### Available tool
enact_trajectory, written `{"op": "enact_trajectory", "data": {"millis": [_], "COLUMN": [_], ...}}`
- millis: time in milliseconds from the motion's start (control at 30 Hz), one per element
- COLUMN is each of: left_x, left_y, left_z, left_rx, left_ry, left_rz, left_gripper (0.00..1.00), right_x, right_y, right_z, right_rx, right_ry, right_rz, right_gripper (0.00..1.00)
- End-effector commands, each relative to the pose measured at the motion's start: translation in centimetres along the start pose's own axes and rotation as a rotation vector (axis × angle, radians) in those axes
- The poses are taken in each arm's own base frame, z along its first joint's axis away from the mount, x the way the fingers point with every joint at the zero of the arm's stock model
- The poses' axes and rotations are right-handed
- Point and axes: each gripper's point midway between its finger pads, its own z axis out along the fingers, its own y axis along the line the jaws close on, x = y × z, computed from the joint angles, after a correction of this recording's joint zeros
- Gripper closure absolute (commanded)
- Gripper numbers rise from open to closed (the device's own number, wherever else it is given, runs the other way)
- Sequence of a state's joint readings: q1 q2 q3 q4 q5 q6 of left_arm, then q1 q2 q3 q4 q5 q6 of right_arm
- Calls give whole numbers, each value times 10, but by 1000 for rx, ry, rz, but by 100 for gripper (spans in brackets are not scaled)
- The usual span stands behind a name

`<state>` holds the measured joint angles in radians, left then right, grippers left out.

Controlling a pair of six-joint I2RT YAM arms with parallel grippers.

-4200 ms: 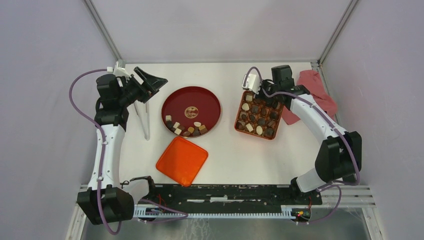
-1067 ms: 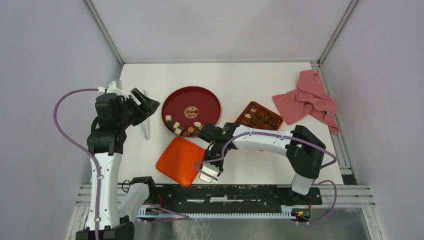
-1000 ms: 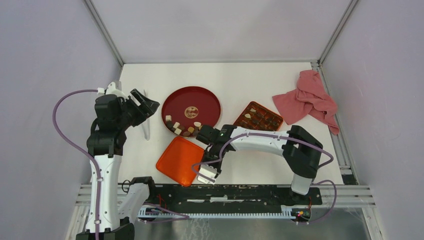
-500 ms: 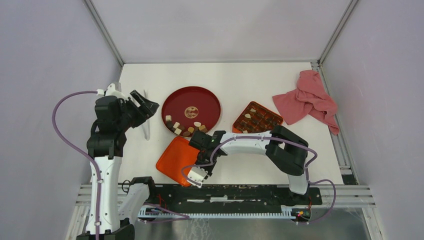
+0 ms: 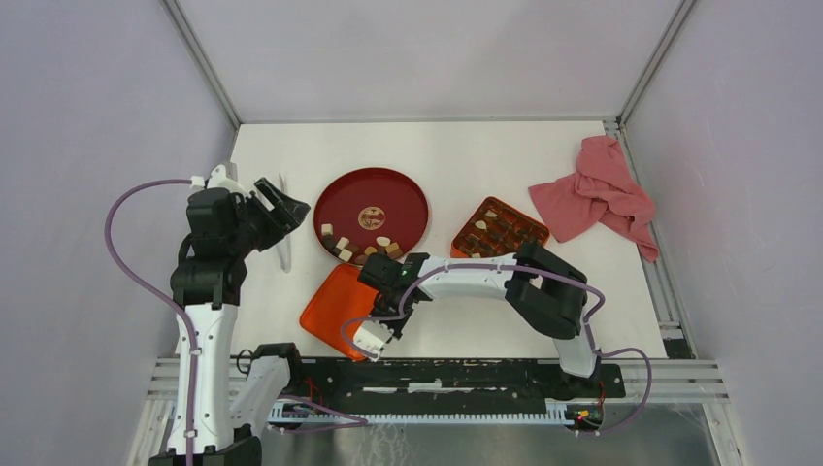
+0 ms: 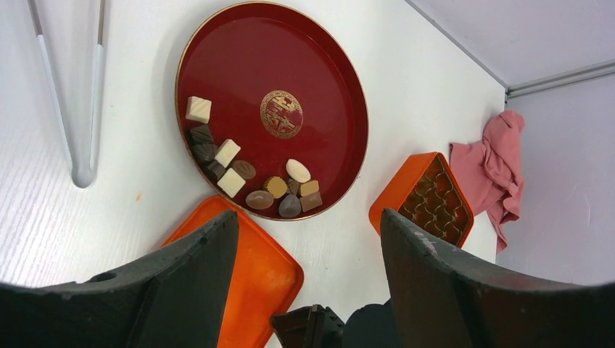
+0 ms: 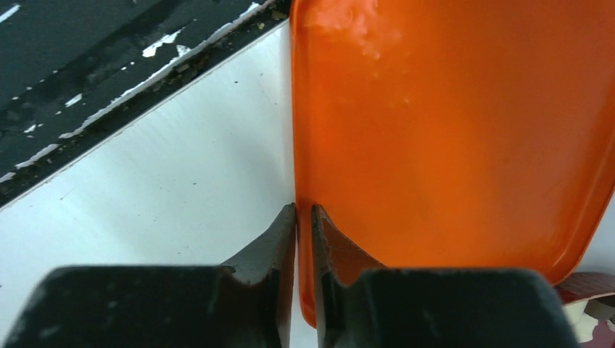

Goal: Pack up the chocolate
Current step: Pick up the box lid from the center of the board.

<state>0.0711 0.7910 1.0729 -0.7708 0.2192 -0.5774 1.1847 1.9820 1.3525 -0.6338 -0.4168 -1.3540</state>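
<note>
Several pieces of chocolate (image 5: 359, 250) (image 6: 246, 177), dark, tan and cream, lie along the near rim of the round red plate (image 5: 383, 189) (image 6: 319, 65). More pieces fill the orange grid box (image 5: 500, 231) (image 6: 428, 203). My right gripper (image 5: 385, 296) (image 7: 304, 210) reaches low over the flat orange lid (image 5: 330, 306) (image 7: 450, 130). Its fingers pinch the lid's right rim, one on each side. My left gripper (image 5: 281, 206) (image 6: 308, 239) hovers open left of the plate and holds nothing.
White tongs (image 5: 283, 238) (image 6: 72, 109) lie on the table left of the plate, below my left gripper. A crumpled pink cloth (image 5: 602, 194) (image 6: 497, 167) sits at the far right. The black base rail (image 5: 446, 374) runs along the near edge.
My right arm has swung left from beside the box to the lid, and its jaws have closed on the lid's rim. The lid has shifted slightly left. The left arm has shifted and sunk a little.
</note>
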Motion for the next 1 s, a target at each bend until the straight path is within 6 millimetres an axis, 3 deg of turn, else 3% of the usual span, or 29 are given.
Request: {"op": "enact_trajectory", "data": {"millis": [0, 33, 233, 400, 433, 533, 700, 967], "left_x": [-7, -7, -14, -25, -27, -26, -10, 15], "left_y": [-7, -7, -12, -32, -38, -62, -99, -124], "left_z": [-4, -5, -14, -27, -30, -39, -48, -59], "left_rx": [34, 35, 50, 138, 167, 309, 593, 895], "left_ry": [-32, -34, -62, -104, -116, -127, -113, -148], "left_rz": [37, 40, 80, 150, 168, 226, 290, 470], "left_gripper": [23, 23, 23, 23, 23, 23, 24, 20], "right_x": [3, 3, -13, -44, -49, -56, -56, -44], "right_y": [2, 3, 11, 0, -1, 9, 23, 42], "right_z": [7, 6, -18, -69, -86, -117, -157, -192], "right_rx": [-39, -44, -27, 50, 54, 21, 20, -6], "right_ry": [40, 40, -6, -205, -266, -375, -505, -712], "right_rz": [21, 23, 53, 182, 231, 269, 363, 645], "right_gripper": [91, 100, 100, 100, 100, 100, 100, 100]}}
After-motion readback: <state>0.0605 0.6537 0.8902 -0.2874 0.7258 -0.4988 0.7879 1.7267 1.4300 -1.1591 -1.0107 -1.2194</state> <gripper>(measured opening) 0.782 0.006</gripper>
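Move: The box lid lies level under my right hand, whose nearly closed fingers straddle its right-hand rim; its middle is about 7 cm to the left and 2 cm ahead, a centimetre lower. The red plate's middle is some 25 cm ahead and 3 cm left, and the filled box roughly 19 cm ahead and 26 cm right. From my raised left hand the lid is about 11 cm right, 10 cm back and 28 cm down. I shut my right fingers on the lid's rim, pinching it, then lift about 14 cm while drifting some 8 cm right, tipping the fingertips back towards my base by roughly 35 degrees and turning clockwise. My left hand, still open and empty, swings about 7 cm right and 6 cm up, levelling out and turning clockwise towards the lid. ##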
